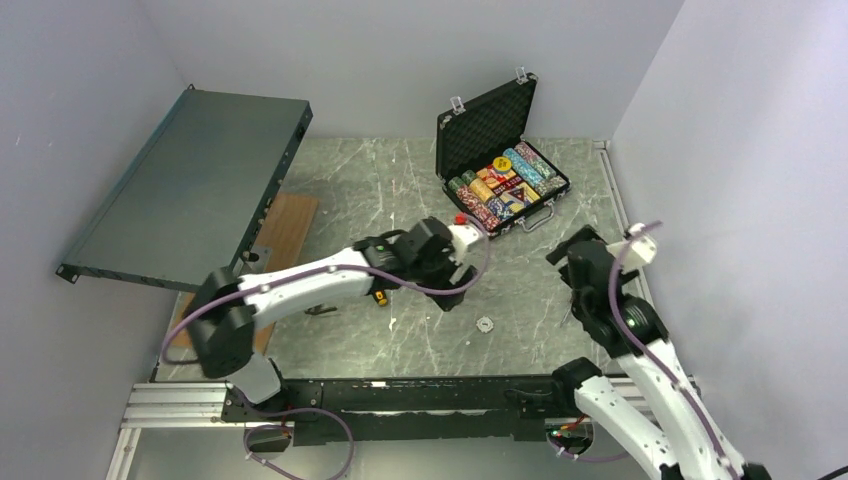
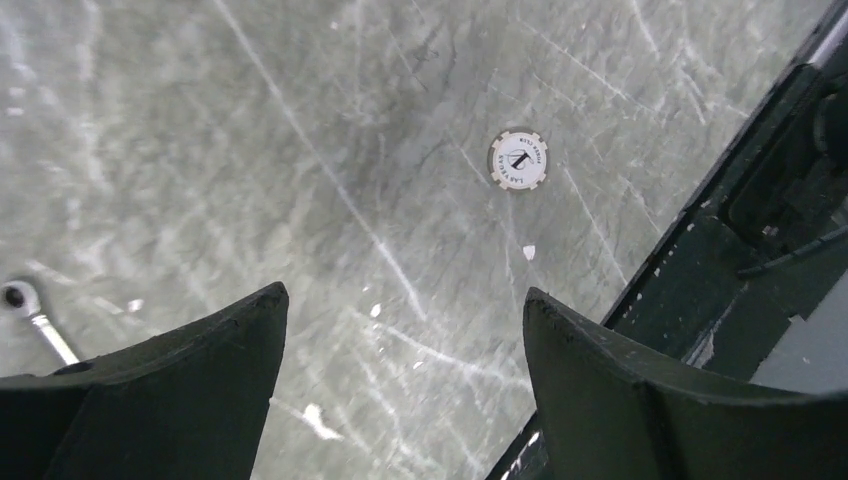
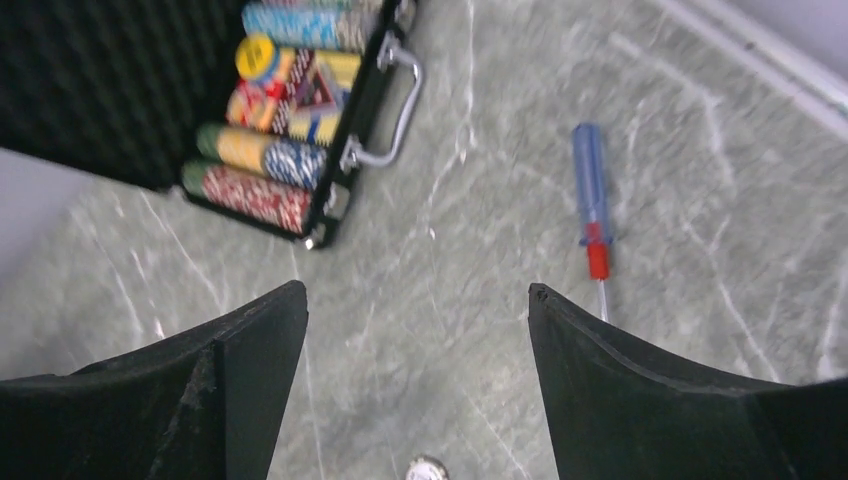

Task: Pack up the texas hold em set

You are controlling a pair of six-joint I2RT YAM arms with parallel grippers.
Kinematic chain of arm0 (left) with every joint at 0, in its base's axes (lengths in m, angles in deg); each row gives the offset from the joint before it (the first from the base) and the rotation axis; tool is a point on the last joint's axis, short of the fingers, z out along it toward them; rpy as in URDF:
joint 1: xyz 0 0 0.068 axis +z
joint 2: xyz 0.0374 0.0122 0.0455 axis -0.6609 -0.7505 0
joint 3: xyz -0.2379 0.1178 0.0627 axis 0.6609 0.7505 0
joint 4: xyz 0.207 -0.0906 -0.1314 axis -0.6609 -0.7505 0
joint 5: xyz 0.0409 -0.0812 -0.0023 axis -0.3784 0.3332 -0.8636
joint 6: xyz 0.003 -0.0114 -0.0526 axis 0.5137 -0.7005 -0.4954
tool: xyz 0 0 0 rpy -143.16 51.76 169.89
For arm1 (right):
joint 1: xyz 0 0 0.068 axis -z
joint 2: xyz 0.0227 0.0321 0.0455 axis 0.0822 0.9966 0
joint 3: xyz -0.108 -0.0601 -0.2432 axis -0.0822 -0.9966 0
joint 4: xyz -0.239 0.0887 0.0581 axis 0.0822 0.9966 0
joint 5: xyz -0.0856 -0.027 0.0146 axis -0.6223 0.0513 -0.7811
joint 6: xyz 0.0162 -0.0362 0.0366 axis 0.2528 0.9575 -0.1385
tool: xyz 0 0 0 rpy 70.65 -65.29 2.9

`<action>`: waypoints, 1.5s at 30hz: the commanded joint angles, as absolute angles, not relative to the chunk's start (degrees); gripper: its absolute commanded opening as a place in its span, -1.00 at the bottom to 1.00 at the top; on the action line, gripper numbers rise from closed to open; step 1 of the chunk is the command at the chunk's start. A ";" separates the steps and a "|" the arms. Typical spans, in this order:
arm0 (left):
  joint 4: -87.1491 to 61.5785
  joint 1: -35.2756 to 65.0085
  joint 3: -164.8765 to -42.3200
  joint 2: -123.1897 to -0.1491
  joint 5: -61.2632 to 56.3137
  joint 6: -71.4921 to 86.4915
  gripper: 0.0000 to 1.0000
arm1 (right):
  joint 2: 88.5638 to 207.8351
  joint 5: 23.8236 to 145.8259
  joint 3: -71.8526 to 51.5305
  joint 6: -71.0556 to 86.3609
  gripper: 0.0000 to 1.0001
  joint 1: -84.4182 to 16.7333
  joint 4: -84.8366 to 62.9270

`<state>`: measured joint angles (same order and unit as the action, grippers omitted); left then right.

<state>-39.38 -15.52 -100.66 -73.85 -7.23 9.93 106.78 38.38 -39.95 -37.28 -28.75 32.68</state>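
The black briefcase (image 1: 497,165) stands open at the back of the table with rows of multicoloured chips (image 1: 510,183) inside. In the right wrist view the case (image 3: 290,110) and its silver handle (image 3: 396,100) are at the upper left. A white round button (image 1: 486,324) lies alone on the table; it also shows in the left wrist view (image 2: 518,159) and at the bottom of the right wrist view (image 3: 428,468). My left gripper (image 1: 452,293) (image 2: 402,300) is open and empty, above the table just left of the button. My right gripper (image 1: 577,306) (image 3: 418,292) is open and empty, to the button's right.
A large dark-grey panel (image 1: 190,180) leans at the left over a wooden board (image 1: 288,222). A yellow-handled screwdriver (image 1: 381,296) and a wrench (image 1: 320,310) lie under my left arm. A blue-and-red screwdriver (image 3: 592,205) lies near the case. The black base rail (image 2: 720,260) runs along the near edge.
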 commanded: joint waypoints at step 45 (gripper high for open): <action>-55.34 -29.65 -133.72 -115.33 -19.49 -0.52 0.04 | 84.88 29.62 -37.02 -30.89 0.62 -28.71 39.76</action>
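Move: The last white chip lies on the table about 12 cm to the left hand's right, some 5 cm back and 15 cm below. The open chip case stands about 31 cm farther out than the chip and 5 cm farther right. The yellow screwdriver lies about 3 cm ahead of the left hand and 12 cm to its left. From the right hand the chip is roughly 19 cm left, 7 cm back and 20 cm down. Left hand sinks some 13 cm and rightward to the white chip, fingers narrowing; right hand backs off, rising. ##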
